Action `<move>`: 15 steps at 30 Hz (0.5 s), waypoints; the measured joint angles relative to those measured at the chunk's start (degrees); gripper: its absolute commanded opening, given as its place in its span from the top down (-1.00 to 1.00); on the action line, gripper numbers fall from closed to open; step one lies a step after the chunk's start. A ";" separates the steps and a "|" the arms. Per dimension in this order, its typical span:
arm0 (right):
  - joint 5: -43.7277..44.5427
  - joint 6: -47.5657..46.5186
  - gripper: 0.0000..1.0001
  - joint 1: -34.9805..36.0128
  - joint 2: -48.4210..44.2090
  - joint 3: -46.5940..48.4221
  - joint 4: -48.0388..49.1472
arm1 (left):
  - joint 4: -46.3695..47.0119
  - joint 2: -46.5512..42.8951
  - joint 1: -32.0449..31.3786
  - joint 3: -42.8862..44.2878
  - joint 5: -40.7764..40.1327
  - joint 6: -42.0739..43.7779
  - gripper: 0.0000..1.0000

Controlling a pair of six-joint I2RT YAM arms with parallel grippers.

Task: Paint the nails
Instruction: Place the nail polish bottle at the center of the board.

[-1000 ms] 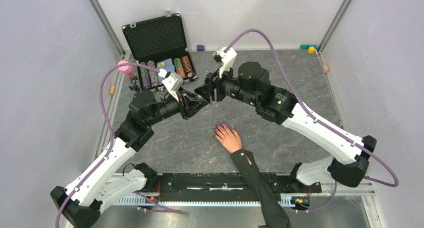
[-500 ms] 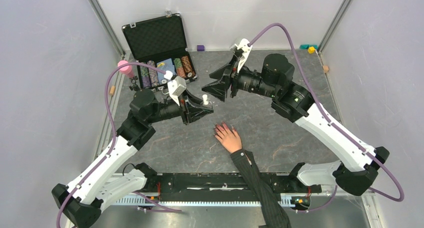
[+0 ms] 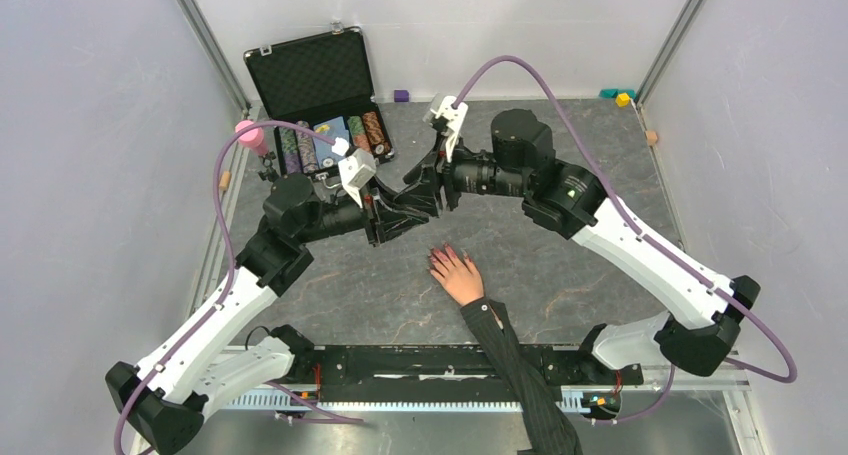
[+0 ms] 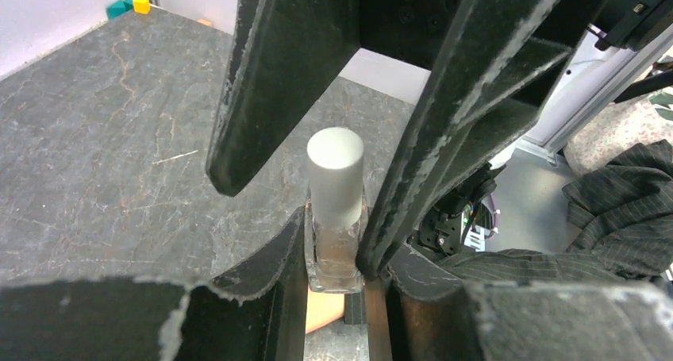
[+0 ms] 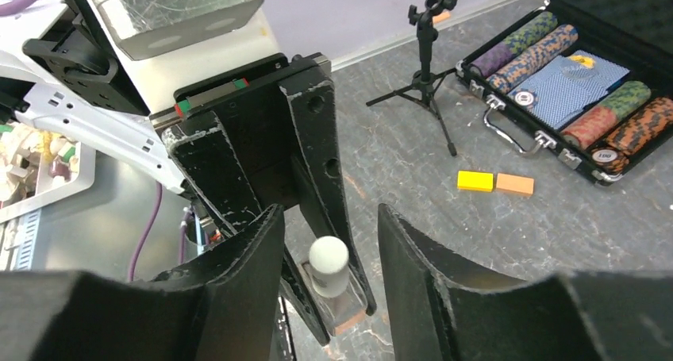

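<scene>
A pale hand (image 3: 460,277) in a dark pinstriped sleeve (image 3: 520,365) lies flat on the table. Its reddish-pink nails (image 3: 436,258) point toward the arms. Just beyond the nails, my left gripper (image 3: 408,212) is shut on a small clear bottle (image 4: 336,246) with a white cap (image 4: 335,174), held upright. My right gripper (image 3: 426,189) faces it, open. Its fingers (image 4: 270,83) straddle the cap (image 5: 328,259) with a gap on both sides. The bottle's glass body (image 5: 340,304) sits between the left gripper's pads.
An open black case of poker chips (image 3: 320,95) stands at the back left. A pink object on a small tripod (image 3: 248,133) is beside it. Yellow (image 5: 474,181) and orange (image 5: 514,184) blocks lie near the case. Small coloured blocks (image 3: 622,98) sit at the far edge.
Half a second ago my right gripper had pulled back up and to the right, clear of the bottle. It has now come back around the cap. The left gripper kept hold.
</scene>
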 measured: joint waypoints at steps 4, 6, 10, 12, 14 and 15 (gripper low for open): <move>1.22 -1.07 0.61 1.11 1.40 1.25 -1.55 | -0.63 0.07 0.00 0.07 -0.26 0.02 0.96; 2.16 -1.18 0.69 1.27 1.46 1.38 -2.38 | -1.07 0.09 0.00 0.07 -0.74 0.02 0.96; 3.63 -1.46 1.00 1.55 1.49 1.75 -3.34 | -1.25 0.13 -0.22 0.07 -1.62 0.02 0.94; 4.94 -1.62 1.00 1.90 1.49 1.75 -3.48 | -1.51 0.13 -0.26 0.07 -2.10 0.02 0.86; 6.45 -1.84 1.00 2.19 1.42 1.53 -3.37 | -1.70 0.15 -0.33 0.07 -2.89 0.02 0.37; 7.50 -1.88 1.00 2.40 1.09 0.87 -2.75 | -1.86 0.20 -0.33 0.07 -3.19 0.04 0.01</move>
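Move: The white cap of the nail polish bottle is already between my open right fingertips, level with the hand point fore-and-aft and sideways and about 1 cm below it. From my left hand, which grips the bottle's glass, the cap is some 3 cm straight up. Well below my right hand, by about 36 cm, the mannequin nails lie roughly 7 cm ahead and 4 cm right, and the yellow block about 20 cm ahead and 13 cm left. I shut my right fingers on the white cap from its near and far sides, sinking about 1.5 cm and easing slightly forward, with a small clockwise turn of some 5 degrees. My left hand keeps its grip on the glass and drifts forward and down with it, by roughly 1 cm. ##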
